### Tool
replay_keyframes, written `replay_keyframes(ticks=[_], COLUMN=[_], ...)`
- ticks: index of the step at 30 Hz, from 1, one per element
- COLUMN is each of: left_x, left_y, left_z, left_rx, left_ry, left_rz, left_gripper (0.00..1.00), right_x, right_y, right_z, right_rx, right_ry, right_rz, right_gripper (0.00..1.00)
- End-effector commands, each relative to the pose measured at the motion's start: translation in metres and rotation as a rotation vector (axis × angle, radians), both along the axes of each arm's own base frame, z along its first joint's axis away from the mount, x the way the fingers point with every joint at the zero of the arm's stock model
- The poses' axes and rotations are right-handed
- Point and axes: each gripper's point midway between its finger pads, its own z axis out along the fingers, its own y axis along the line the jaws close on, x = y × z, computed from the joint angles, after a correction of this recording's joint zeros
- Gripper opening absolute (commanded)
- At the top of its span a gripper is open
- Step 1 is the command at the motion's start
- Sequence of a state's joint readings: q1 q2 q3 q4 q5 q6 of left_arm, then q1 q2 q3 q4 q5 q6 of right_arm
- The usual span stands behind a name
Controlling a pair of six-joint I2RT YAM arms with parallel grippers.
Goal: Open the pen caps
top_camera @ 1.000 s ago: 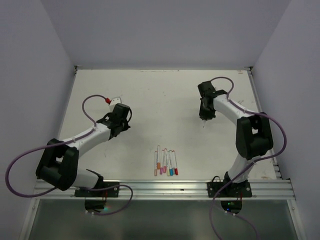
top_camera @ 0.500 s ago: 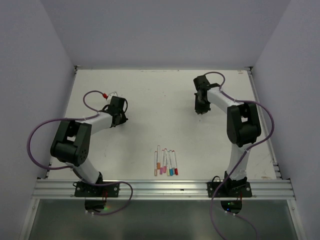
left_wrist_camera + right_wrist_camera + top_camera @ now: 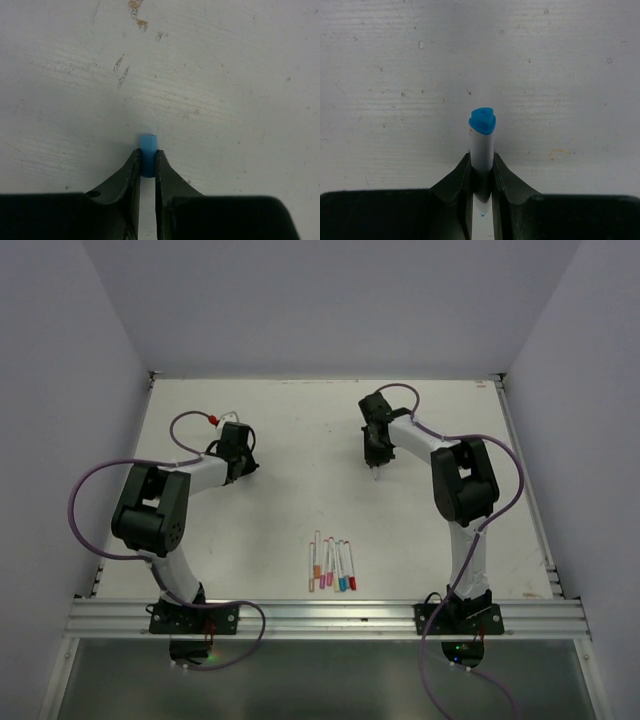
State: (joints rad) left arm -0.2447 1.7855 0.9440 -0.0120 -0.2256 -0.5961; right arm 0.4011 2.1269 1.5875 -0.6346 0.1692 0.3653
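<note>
In the left wrist view my left gripper [image 3: 148,159] is shut on a short blue pen cap [image 3: 148,148], whose tip sticks out past the fingertips above the white table. My right gripper [image 3: 482,162] is shut on a white pen [image 3: 482,142] with a blue triangular end pointing away; its bare blue nib shows between the fingers. From above, the left gripper [image 3: 238,448] sits at the back left and the right gripper [image 3: 374,452] at the back centre-right, far apart. Several capped pens [image 3: 332,565] lie in a row near the front edge.
Purple cables loop off both arms, with a small red connector [image 3: 213,421] by the left wrist. An aluminium rail [image 3: 330,615] runs along the near edge. Grey walls close the white table [image 3: 300,420] in on three sides.
The right gripper has swung left with the pen, toward the table's back centre. The left arm has folded up at the elbow, its gripper shifting slightly back, still on the blue cap.
</note>
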Motion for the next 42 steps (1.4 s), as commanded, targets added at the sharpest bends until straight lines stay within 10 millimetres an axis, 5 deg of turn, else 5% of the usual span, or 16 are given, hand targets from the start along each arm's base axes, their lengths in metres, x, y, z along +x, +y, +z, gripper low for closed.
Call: replay_keyframes(ticks=[1, 10, 15, 31, 39, 41, 42], left_x=[-0.022, -0.027, -0.032, -0.036, -0.041, -0.045, -0.045], left_y=[0.008, 0.006, 0.006, 0.007, 0.012, 0.013, 0.012], left_z=[-0.032, -0.035, -0.036, -0.023, 0.009, 0.024, 0.039], left_rx=[0.029, 0.008, -0.002, -0.027, -0.037, -0.05, -0.064], left_ry=[0.11, 0.119, 0.121, 0.088, 0.027, -0.005, -0.042], left_rz=[-0.025, -0.035, -0.036, -0.033, 0.003, 0.01, 0.01], left_gripper=[0.0, 0.02, 0.18, 0.41, 0.54, 0.64, 0.66], right_x=[-0.004, -0.004, -0.005, 0.002, 0.006, -0.001, -0.004], right_y=[-0.004, -0.009, -0.006, 0.003, 0.001, -0.002, -0.003], right_z=[-0.024, -0.024, -0.025, -0.009, 0.05, 0.071, 0.076], right_rx=[-0.018, -0.048, -0.034, 0.012, 0.043, 0.057, 0.059], right_ry=[0.046, 0.046, 0.052, 0.013, -0.12, -0.158, -0.166], right_rz=[-0.014, -0.005, 0.002, 0.032, 0.027, 0.027, 0.031], right_gripper=[0.06, 0.25, 0.34, 0.41, 0.52, 0.65, 0.82])
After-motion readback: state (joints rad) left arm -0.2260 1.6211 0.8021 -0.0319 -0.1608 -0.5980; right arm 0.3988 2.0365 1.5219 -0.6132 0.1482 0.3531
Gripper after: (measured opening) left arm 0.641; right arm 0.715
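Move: The blue cap is between the left fingers, about 1 cm ahead of and 1 cm below that hand, just at the table top. The row of capped pens lies some 18 cm to that hand's right and 25 cm back. The right hand holds the uncapped pen low over the table, its middle about 1 cm ahead and 1 cm below. From the right hand, the capped pens lie about 11 cm left and 25 cm back, and the blue cap about 30 cm left, nearly level. Both grippers let go of what they pinch down at the table, opening gradually from nearly shut to well over half. The left hand barely stirs while it opens, then draws back about 4 cm from the blue cap, rising about 1 cm; the right stays over the uncapped pen and only at the end lifts about 2 cm off it, easing back slightly. ##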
